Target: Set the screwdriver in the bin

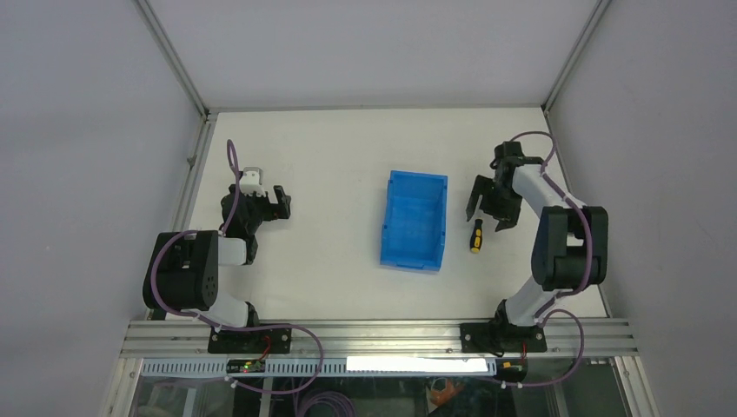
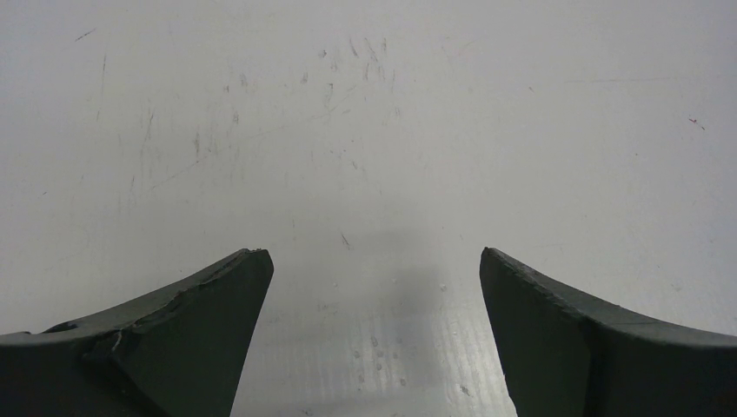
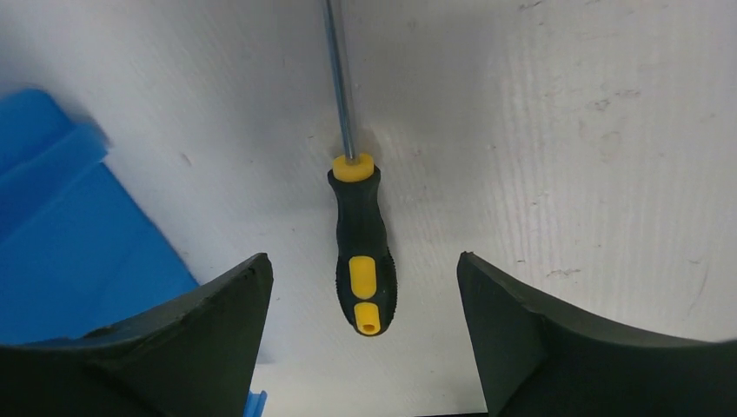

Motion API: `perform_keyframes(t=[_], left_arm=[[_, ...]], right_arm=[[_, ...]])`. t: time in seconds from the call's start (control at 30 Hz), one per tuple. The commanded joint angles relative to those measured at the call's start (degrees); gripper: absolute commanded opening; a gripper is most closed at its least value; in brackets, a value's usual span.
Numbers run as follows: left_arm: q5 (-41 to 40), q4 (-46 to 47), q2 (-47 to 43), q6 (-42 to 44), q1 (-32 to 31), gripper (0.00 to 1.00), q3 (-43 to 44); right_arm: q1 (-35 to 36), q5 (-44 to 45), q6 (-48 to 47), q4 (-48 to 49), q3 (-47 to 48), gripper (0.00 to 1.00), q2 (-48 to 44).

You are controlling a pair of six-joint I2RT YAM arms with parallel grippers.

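Note:
The screwdriver (image 1: pixel 475 236) with a yellow-and-black handle lies flat on the white table just right of the blue bin (image 1: pixel 413 221). My right gripper (image 1: pixel 488 211) is open and hovers right over the screwdriver's handle end. In the right wrist view the handle (image 3: pixel 362 252) lies between the spread fingers of that gripper (image 3: pixel 363 261), untouched, with the thin shaft (image 3: pixel 338 78) pointing away. A corner of the bin (image 3: pixel 61 234) shows at the left there. My left gripper (image 1: pixel 278 201) is open and empty over bare table, well left of the bin; its wrist view shows the gripper (image 2: pixel 374 254) over scuffed table only.
The table (image 1: pixel 330 174) is walled by grey panels at the back and both sides. An aluminium rail (image 1: pixel 374 334) runs along the near edge, where both arm bases are bolted. The bin's inside looks empty.

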Motion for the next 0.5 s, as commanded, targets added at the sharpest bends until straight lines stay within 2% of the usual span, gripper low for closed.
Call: perform_keyframes(t=[0.0,0.07,0.23,0.37,0.47], left_arm=[[0.3,3.2,-0.7,0.0,-0.5,0.99,1.0],[0.3,3.2,-0.7,0.0,-0.5,0.99,1.0],[0.2,3.2,-0.7,0.0,-0.5,0.99,1.0],[0.3,3.2,-0.7,0.0,-0.6,0.99,1.0],[0.3,3.2,-0.7,0.0,-0.5,0.99,1.0]], right_arm=[[2.9,4.1,-1.0,2.9,-0.8,0.8,5.4],[3.2,5.3,-0.9,3.4,-0.7,0.75,8.7],[3.6,6.7,-0.7,3.8,-1.2,0.45,12.5],[5.0,7.8,-1.8,0.8,0.1,0.01,11.0],[5.9,9.7,-2.9,-5.8,5.3,0.0,8.2]])
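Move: The screwdriver's handle lies right under the right hand, about 5 cm below and roughly 2 cm back, neither left nor right of it. Its shaft points forward, the tip some 9 cm ahead of the hand. The blue bin's middle is about 16 cm to the left and 2 cm ahead. From the idle left hand the handle is around 55 cm to the right, 9 cm back and a few centimetres lower. Straight down with the open right gripper, about 5 cm and easing some 1 cm back, until its fingertips straddle the screwdriver's handle close to the table. The fingers tip about 10 degrees back towards the base. Once low, the hand all but stays in place while the fingers shut and pinch the handle from both sides. ##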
